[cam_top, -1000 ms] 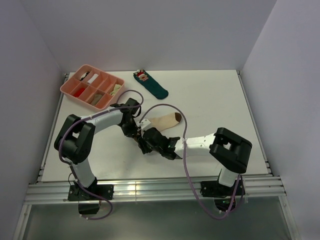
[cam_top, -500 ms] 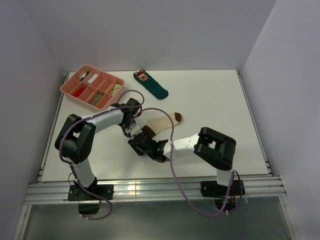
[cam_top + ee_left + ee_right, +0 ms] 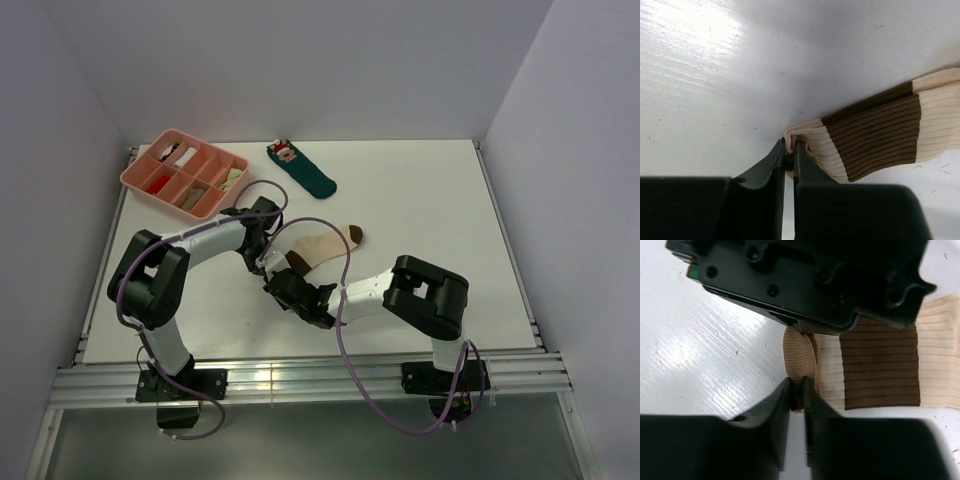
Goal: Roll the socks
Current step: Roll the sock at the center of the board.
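Note:
The socks lie stacked in the middle of the table. The cream sock with dark brown bands (image 3: 325, 243) (image 3: 880, 127) (image 3: 880, 365) is on top, and the tan sock (image 3: 798, 352) shows only at the cuff end. My left gripper (image 3: 270, 259) (image 3: 789, 146) is shut on the cuff corner, pinching cream and tan fabric. My right gripper (image 3: 285, 284) (image 3: 796, 386) is shut on the tan cuff edge right beside it. In the right wrist view the left gripper's black body (image 3: 805, 280) hangs just above the cuffs.
A pink compartment tray (image 3: 135, 180) stands at the back left. A dark teal sock with a red-and-white figure (image 3: 302, 170) lies behind the socks. Purple cables loop over both arms. The table's near edge runs well in front of the grippers.
The right arm slid left to the cuff end and its jaws narrowed onto the tan edge. The banded sock, partly covered before, now shows. The left gripper kept its hold.

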`<control>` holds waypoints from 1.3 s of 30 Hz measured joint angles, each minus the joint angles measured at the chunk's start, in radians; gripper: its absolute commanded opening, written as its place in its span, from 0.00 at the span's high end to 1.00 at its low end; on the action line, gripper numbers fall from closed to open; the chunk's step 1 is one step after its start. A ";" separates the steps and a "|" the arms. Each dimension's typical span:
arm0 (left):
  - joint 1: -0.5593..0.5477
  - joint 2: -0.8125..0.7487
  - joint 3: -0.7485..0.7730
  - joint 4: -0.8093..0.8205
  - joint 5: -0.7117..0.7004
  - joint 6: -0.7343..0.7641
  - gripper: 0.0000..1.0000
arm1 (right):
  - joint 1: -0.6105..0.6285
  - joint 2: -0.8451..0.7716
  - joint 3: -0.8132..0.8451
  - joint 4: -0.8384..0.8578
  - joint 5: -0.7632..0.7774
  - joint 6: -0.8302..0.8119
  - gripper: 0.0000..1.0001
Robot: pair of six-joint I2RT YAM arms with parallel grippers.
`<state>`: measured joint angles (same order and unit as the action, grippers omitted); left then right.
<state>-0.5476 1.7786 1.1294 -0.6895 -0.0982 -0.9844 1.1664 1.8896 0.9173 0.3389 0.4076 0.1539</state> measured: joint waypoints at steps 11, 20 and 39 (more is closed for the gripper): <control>-0.001 -0.184 -0.126 0.055 -0.007 -0.045 0.42 | -0.087 -0.049 -0.064 0.056 -0.227 0.114 1.00; 0.019 -0.402 -0.273 0.183 -0.029 -0.111 0.42 | -0.293 -0.059 -0.108 0.105 -0.734 0.326 1.00; 0.024 -0.552 -0.610 0.522 0.093 -0.226 0.46 | -0.484 0.150 -0.181 0.473 -1.202 0.794 1.00</control>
<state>-0.5232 1.2266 0.5190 -0.1673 -0.0048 -1.2106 0.6823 2.0396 0.7364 0.8120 -0.7948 0.9482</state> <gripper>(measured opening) 0.548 0.031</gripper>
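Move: The rolled end of the sock runs back from the left fingers, which are shut on its far part; its middle is about 2 cm back from them, level sideways. The right hand has the near part between its nearly closed fingers, with that middle some 2 cm ahead. From the right hand, the sock's brown toe lies roughly 10 cm ahead and 19 cm right. From the left hand, the green sock is about 21 cm ahead and 7 cm right, the box 18 cm ahead and 18 cm left. The right fingers finish closing on the near part of the roll and keep it pinched while the wrist turns over by some 70 degrees, bringing the fingers from slanting forward, left and down to pointing mostly left, as the hand eases a few centimetres right and back, low over the board. Meanwhile the left hand opens and lets go of the far part, rises about 5 cm, then arcs back and down with its fingertips tilting forward and to the right, to finish open just left of the roll, about 4 cm back from where it began and still a little higher. ##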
